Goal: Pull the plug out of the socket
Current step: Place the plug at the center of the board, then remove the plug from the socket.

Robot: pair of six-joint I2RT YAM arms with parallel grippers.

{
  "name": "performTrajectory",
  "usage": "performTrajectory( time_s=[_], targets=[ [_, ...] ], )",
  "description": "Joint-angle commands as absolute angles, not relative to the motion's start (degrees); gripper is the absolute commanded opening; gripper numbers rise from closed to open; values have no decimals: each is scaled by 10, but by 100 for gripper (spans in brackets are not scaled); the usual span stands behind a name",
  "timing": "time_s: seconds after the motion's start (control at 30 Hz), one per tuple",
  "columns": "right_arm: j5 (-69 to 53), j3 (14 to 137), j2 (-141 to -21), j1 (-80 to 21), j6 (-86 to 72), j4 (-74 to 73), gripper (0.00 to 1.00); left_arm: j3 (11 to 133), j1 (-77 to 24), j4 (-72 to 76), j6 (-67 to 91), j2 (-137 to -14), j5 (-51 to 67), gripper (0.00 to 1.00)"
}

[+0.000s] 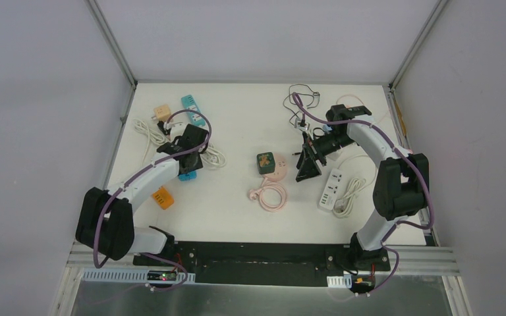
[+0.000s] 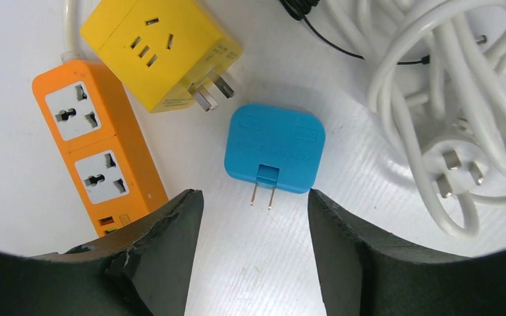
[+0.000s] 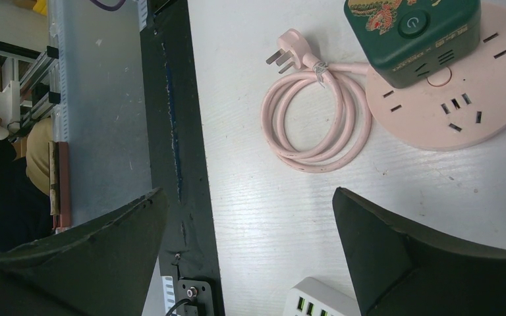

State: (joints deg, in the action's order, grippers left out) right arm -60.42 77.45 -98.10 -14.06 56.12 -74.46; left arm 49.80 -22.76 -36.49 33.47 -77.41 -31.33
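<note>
A blue two-pin plug lies flat on the white table with its pins pointing at my left gripper. That gripper is open just short of the pins, with nothing between its fingers. An orange socket strip and a yellow cube socket lie left of the plug, apart from it. From above, the left gripper hovers over the blue plug. My right gripper is wide open and empty above bare table. It stands near a dark green cube that sits on a round pink socket.
Coiled white cable with a three-pin plug lies right of the blue plug. A pink cable coil and a white power strip lie by the right gripper. A teal strip and a beige cube lie at the back left.
</note>
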Motion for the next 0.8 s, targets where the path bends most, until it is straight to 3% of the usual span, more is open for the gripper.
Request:
performTrajectory(
  time_s=[0.0, 0.23, 0.5, 0.77],
  targets=[
    [-609, 781, -972, -137, 583, -749, 100, 502, -223, -365, 308, -735, -268, 61],
    [-610, 780, -970, -137, 584, -750, 100, 474, -223, -308, 256, -686, -149, 64],
    [-608, 778, -964, -137, 587, -748, 100, 386, -223, -87, 203, -611, 138, 83],
    [-606, 772, -958, -137, 597, -746, 100, 327, -223, 88, 219, -562, 185, 89]
  ],
)
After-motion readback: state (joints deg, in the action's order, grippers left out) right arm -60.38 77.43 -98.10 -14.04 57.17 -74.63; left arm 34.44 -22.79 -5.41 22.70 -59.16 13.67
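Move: The green plug, sitting on the round pink socket board, is about 26 cm to the right of my left hand, some 3 cm ahead and roughly level with it; the board's middle is 4 cm farther right of that plug. The blue plug I have set down lies just below my open fingers, 1 cm ahead and 1 cm left. A white cable coil is 9 cm right and 5 cm ahead. From my right hand the green plug is about 8 cm ahead, 10 cm left and lower. With my fingers already clear above the blue plug, I swing my left hand some 13 cm to the right, slowly at first and then fast, towards the green plug and its pink board, rising about 5 cm on the way. I roll the wrist left side down and turn it clockwise, roughly 55 degrees in all, tipping the fingers up a little and spreading them from part open to nearly wide. ##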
